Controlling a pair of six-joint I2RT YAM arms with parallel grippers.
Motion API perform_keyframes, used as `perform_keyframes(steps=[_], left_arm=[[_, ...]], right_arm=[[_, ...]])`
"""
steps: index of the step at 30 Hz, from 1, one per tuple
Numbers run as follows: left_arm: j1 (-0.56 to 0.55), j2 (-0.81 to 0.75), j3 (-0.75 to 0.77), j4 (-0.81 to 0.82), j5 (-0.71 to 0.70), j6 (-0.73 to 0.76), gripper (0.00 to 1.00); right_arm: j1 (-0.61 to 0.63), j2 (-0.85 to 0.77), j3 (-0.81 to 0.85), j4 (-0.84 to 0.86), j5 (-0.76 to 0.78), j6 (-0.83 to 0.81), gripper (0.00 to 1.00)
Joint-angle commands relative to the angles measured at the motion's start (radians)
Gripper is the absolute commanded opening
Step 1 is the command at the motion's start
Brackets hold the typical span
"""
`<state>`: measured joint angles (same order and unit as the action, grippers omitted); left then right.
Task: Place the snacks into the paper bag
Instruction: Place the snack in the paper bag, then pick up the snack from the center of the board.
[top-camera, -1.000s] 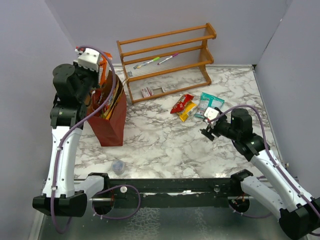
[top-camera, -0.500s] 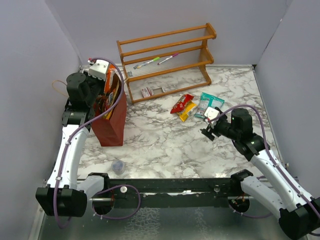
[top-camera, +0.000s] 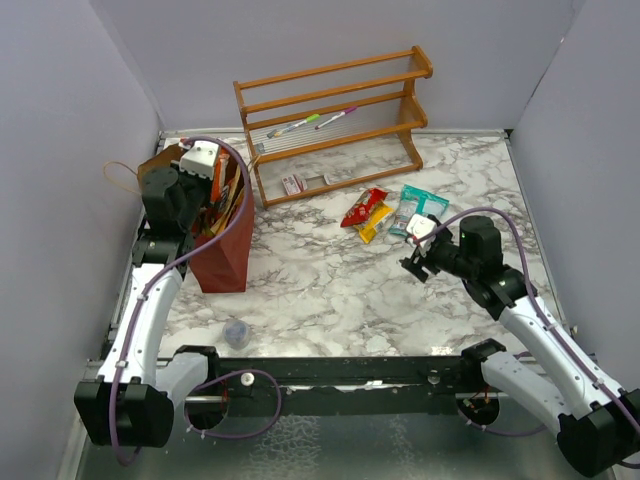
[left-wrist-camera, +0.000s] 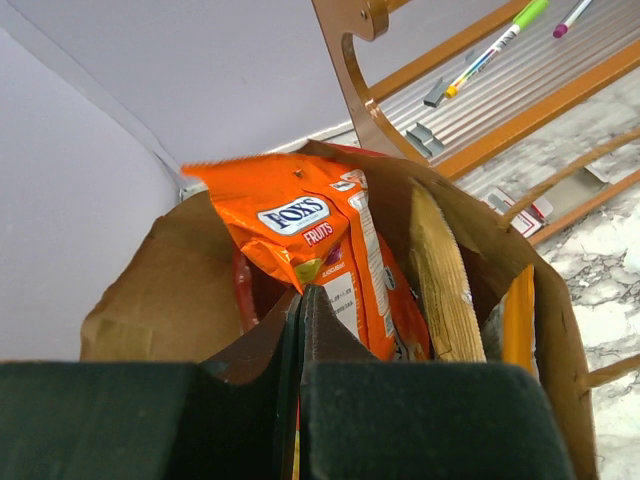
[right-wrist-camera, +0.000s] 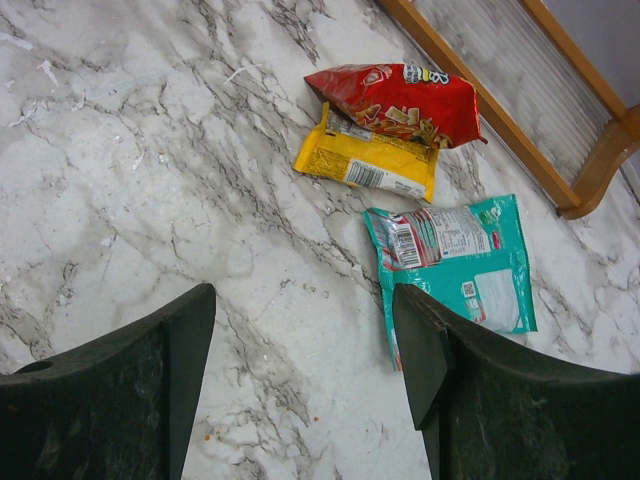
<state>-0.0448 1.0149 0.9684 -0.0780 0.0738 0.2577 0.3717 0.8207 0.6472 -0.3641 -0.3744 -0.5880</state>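
The dark-red paper bag (top-camera: 225, 258) stands upright at the left of the table, its brown inside (left-wrist-camera: 150, 280) showing. Inside it are an orange packet (left-wrist-camera: 320, 225), a gold-orange chip bag (left-wrist-camera: 440, 280) and other snacks. My left gripper (top-camera: 200, 195) (left-wrist-camera: 300, 300) hangs shut at the bag's mouth, its tips pinching the orange packet. A red packet (top-camera: 365, 205) (right-wrist-camera: 400, 100), a yellow one (top-camera: 372, 226) (right-wrist-camera: 365, 165) and a teal one (top-camera: 415, 210) (right-wrist-camera: 455, 255) lie on the marble. My right gripper (top-camera: 412, 262) (right-wrist-camera: 302, 300) hovers open near the teal packet, holding nothing.
A wooden slatted rack (top-camera: 330, 110) stands at the back with green and pink marker pens (top-camera: 310, 122) on its shelf and a small card (top-camera: 293, 184) beneath it. A small clear cup (top-camera: 236, 332) sits near the front left. Grey walls close in both sides.
My left arm has come down and shifted toward the bag's mouth, its gripper still shut. The bag's left handle now shows. The right arm has held still.
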Motion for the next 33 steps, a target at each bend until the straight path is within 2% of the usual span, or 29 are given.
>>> perform_keyframes(steps=[1, 12, 15, 22, 33], left_arm=[[0.006, -0.037, -0.022, 0.079, -0.016, -0.021, 0.00], [0.006, -0.046, -0.062, 0.034, 0.017, 0.038, 0.00], [0.006, -0.042, -0.079, -0.010, 0.022, 0.072, 0.05], [0.006, 0.007, -0.034, -0.138, 0.066, 0.095, 0.26], [0.006, -0.022, 0.067, -0.147, 0.086, 0.116, 0.40]], right_arm=[[-0.004, 0.003, -0.009, 0.024, -0.016, -0.007, 0.72], [-0.004, 0.018, -0.008, 0.021, -0.015, -0.009, 0.72], [-0.004, 0.016, -0.009, 0.023, -0.017, -0.010, 0.72], [-0.004, 0.028, -0.005, 0.018, -0.021, -0.016, 0.72], [-0.004, 0.027, -0.009, 0.026, -0.003, -0.011, 0.72]])
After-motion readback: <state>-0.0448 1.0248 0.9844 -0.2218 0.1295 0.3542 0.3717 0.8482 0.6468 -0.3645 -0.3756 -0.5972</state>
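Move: The left gripper already pinches the orange snack pouch in the mouth of the paper bag; the bag's middle lies almost straight beneath, about 1 cm back and some 16 cm down. Inside, the tan packet is level with the hand, about 6 cm to its right and 8 cm below. The wooden rack stands roughly 25 cm right and 11 cm ahead, some 15 cm lower. From the right hand the bag is about 10 cm ahead and 42 cm left, its middle slightly lower. Lower the left gripper about 6 cm into the mouth of the paper bag, gently at first with the orange pouch still pinched. Partway down start opening the fingers to let go of the pouch, tipping them down some 10 degrees; then, still opening to a bit under half, lift back about 3 cm. ##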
